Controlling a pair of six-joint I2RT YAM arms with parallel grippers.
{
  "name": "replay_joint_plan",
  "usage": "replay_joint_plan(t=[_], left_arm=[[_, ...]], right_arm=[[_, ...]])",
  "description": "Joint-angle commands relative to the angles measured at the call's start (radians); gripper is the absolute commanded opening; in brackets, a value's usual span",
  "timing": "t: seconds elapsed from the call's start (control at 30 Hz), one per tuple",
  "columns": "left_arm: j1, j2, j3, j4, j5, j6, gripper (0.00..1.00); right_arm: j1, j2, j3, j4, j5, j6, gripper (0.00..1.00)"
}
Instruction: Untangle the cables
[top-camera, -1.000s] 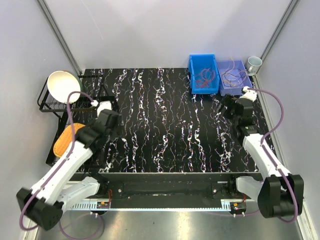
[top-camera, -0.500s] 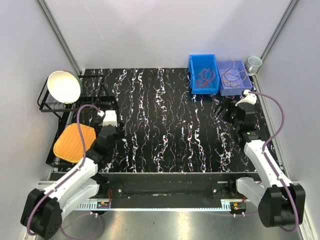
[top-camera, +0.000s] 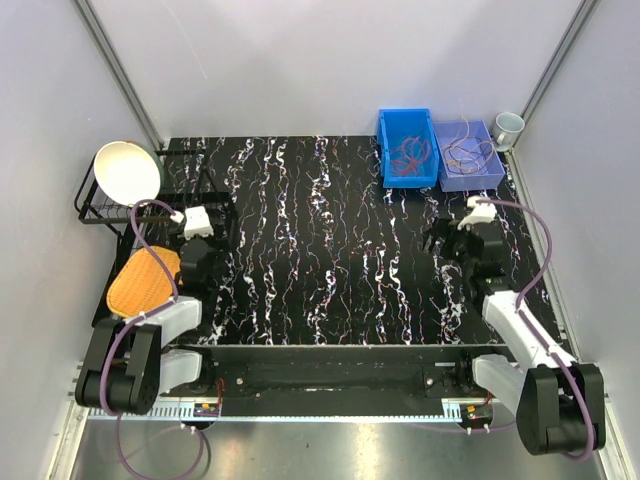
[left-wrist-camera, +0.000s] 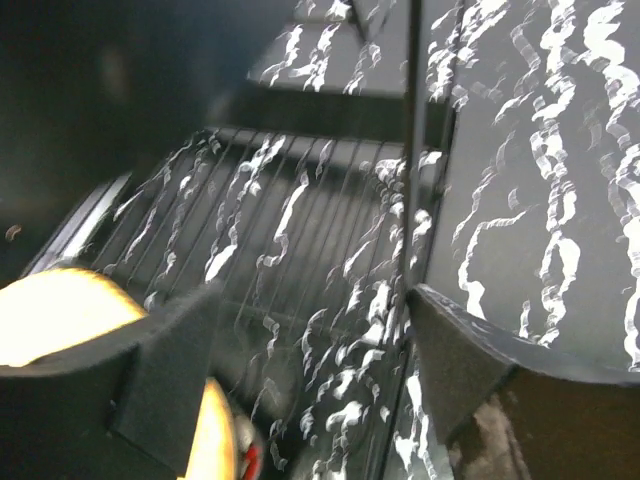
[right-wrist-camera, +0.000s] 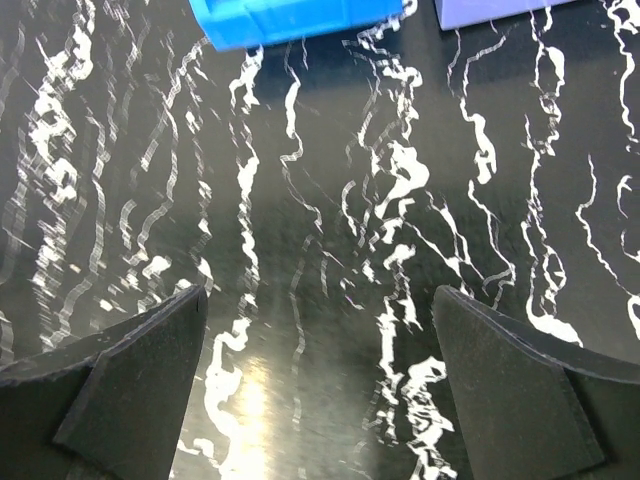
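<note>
The cables lie in two bins at the back right. Red and dark red cables (top-camera: 408, 153) coil in the blue bin (top-camera: 385, 150). Thin orange and pale cables (top-camera: 468, 153) loop in the lavender bin (top-camera: 496, 168). My right gripper (top-camera: 440, 236) is open and empty, low over the black marbled table (top-camera: 320, 230), in front of the bins; its view shows the table between its fingertips (right-wrist-camera: 320, 330). My left gripper (top-camera: 196, 262) is open and empty at the table's left edge, over the black wire rack (left-wrist-camera: 300, 230).
A white bowl (top-camera: 127, 172) stands in the wire dish rack (top-camera: 95, 212) at the left. An orange mat (top-camera: 140, 280) lies beside my left arm. A white mug (top-camera: 508, 126) stands at the back right corner. Grey walls enclose the table.
My left arm has moved toward the back and lowered at the left edge. My right gripper has drawn back from the bins toward the near side and lowered.
</note>
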Motion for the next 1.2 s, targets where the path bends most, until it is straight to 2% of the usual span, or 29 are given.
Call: replay_joint_plan(t=[0.0,0.13,0.23,0.27,0.4,0.43,0.47,0.73,0.83,0.87,1.03,1.07,1.13,1.17], left_arm=[[0.040,0.077,0.013,0.222,0.154,0.026,0.76],[0.048,0.176,-0.012,0.350,0.252,0.055,0.76],[0.074,0.193,-0.018,0.337,0.295,0.032,0.75],[0.076,0.215,-0.030,0.421,0.295,0.032,0.76],[0.080,0.210,-0.029,0.392,0.300,0.032,0.81],[0.080,0.206,-0.029,0.385,0.301,0.032,0.83],[0.080,0.210,-0.030,0.411,0.298,0.033,0.99],[0.077,0.210,-0.026,0.394,0.297,0.033,0.99],[0.080,0.212,-0.027,0.394,0.295,0.032,0.99],[0.080,0.212,-0.026,0.394,0.297,0.033,0.99],[0.080,0.212,-0.027,0.394,0.298,0.033,0.99],[0.080,0.212,-0.027,0.394,0.298,0.032,0.99],[0.080,0.212,-0.026,0.394,0.297,0.033,0.99],[0.079,0.212,-0.026,0.394,0.297,0.032,0.99]], right_arm=[[-0.001,-0.063,-0.128,0.285,-0.014,-0.116,1.00],[-0.001,-0.068,-0.175,0.356,0.066,-0.132,1.00],[0.000,-0.057,-0.222,0.454,0.097,-0.136,1.00],[-0.001,-0.047,-0.251,0.489,0.098,-0.139,1.00],[-0.001,0.004,-0.300,0.659,0.147,-0.151,1.00],[0.000,0.018,-0.305,0.679,0.152,-0.170,1.00],[-0.001,0.048,-0.313,0.716,0.163,-0.177,1.00],[-0.001,0.217,-0.302,0.874,0.206,-0.245,1.00],[-0.004,0.293,-0.297,0.972,0.219,-0.262,1.00],[-0.006,0.321,-0.300,1.053,0.222,-0.250,1.00],[-0.052,0.530,-0.293,1.196,0.126,-0.233,1.00],[-0.058,0.564,-0.293,1.283,0.091,-0.230,1.00],[-0.066,0.538,-0.273,1.240,0.089,-0.225,1.00],[-0.069,0.526,-0.253,1.122,0.068,-0.231,1.00]])
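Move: The cables already lie in the bins. The purple bin with its orange cables is about 25 cm ahead of the right hand, 11 cm to its right and 9 cm below. The blue bin with red cables stands level with the purple one, some 16 cm to its left, and the white mug is 6 cm beyond the purple bin and 12 cm right of it. From the left hand, the purple bin is roughly 25 cm ahead, 68 cm right and 7 cm lower. With the cables left untouched in their bins, the empty right hand sinks about 7 cm over bare table and swings 5 cm right, first easing back slightly, then forward. It levels by some 15 degrees as its arm folds, fingers wide open. Beside the rack, the left hand edges forward and right about 3 cm, turns slightly clockwise, opens fully and then stays still. ##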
